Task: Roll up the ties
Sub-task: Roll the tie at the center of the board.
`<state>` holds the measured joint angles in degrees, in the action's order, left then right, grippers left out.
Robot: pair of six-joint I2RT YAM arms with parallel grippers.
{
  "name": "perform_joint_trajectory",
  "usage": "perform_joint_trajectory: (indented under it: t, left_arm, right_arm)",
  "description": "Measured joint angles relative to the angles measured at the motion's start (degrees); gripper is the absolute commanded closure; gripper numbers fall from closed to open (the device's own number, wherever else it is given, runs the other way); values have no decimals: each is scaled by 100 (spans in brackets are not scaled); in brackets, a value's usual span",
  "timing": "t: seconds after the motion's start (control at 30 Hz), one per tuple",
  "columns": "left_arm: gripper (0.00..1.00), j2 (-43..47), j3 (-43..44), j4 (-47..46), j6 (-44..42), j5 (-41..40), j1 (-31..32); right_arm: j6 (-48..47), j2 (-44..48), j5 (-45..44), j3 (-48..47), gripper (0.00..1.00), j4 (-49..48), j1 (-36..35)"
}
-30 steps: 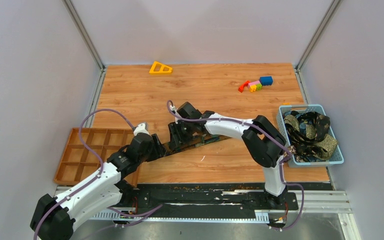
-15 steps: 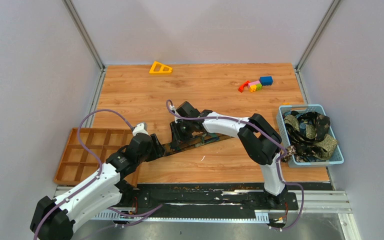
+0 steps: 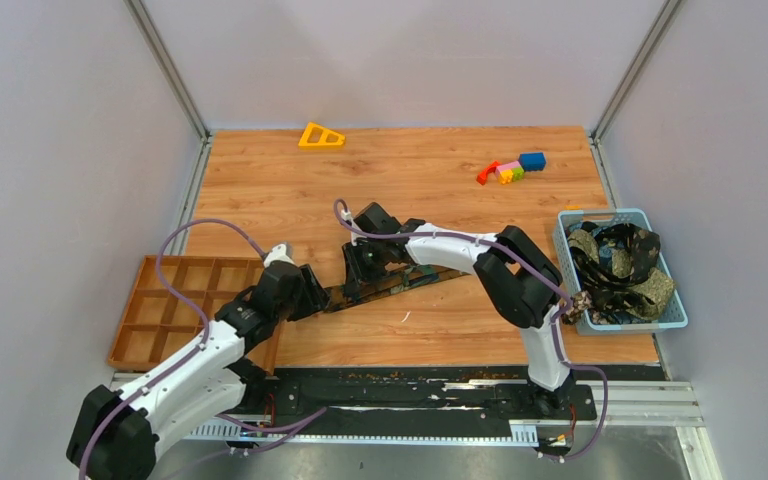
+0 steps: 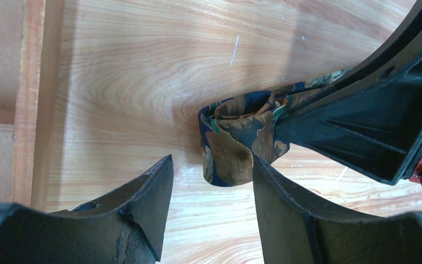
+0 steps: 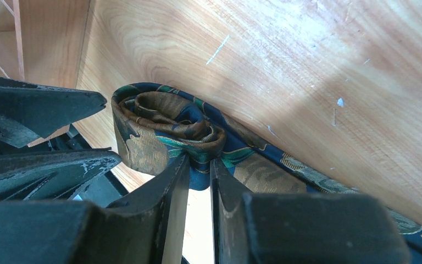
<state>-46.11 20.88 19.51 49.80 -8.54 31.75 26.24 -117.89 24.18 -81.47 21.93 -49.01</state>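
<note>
One tie [image 3: 430, 278] lies slantwise on the wooden table, its left end wound into a small roll [image 5: 159, 124]. My right gripper [image 5: 199, 159] is shut on the edge of that roll, with blue fabric pinched between its fingers. In the top view the right gripper [image 3: 355, 270] sits over the tie's left part. My left gripper [image 4: 212, 159] is open. The roll [image 4: 236, 137] lies just beyond its fingertips, touching neither. In the top view the left gripper [image 3: 312, 290] is at the tie's left tip. More ties [image 3: 615, 255] are heaped in a basket.
The light blue basket [image 3: 615, 214] stands at the table's right edge. An orange compartment tray [image 3: 160, 300] lies at the front left, close beside the left gripper. A yellow triangle [image 3: 320, 135] and small toy blocks [image 3: 510, 168] sit at the back.
The right arm's elbow has drawn a little to the left. The left arm has edged slightly right. The tie lies where it was.
</note>
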Motion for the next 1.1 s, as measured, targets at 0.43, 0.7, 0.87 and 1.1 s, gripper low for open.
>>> perform_joint_trajectory:
  t: [0.43,0.7,0.87,1.1]
  left_arm:
    - [44,-479,-581,-1261,476,1176,-756]
    - [53,-726,-988,-2168,955,1646,-1001]
    - [60,-990,-994,-2465,1029,1746,-1021]
    - [81,-1342,-994,-2909,1025,1902,-1051]
  right_arm:
    - [0,-22,72,90,82,-85,44]
    - [0,-61,155,111,82,-140,72]
    - [2,-74,195,122,83,-164,96]
    - [0,-74,192,127,81,-164,136]
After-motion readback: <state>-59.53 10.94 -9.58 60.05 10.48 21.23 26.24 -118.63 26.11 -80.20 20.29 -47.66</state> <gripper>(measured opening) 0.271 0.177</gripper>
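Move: From the left hand, the rolled end of the tie lies about 4 cm to the right, 2 cm ahead and 3 cm lower. The tie's flat strip runs off to the right from it, its middle some 19 cm to the hand's right and 4 cm ahead, on the board. The wooden tray's middle is about 24 cm to the left and 3 cm back. The right hand already pinches the roll, whose middle sits some 3 cm to its left, level fore and aft, a centimetre below. The open left fingers come onto the near-left end of the tie's roll and close on it, pinching the fabric: the hand first sinks, then eases right and forward, about 4 cm altogether, rolling some 20 degrees so its left side dips. The right hand keeps its pinch on the roll's other side, sinking just under 1 cm. ##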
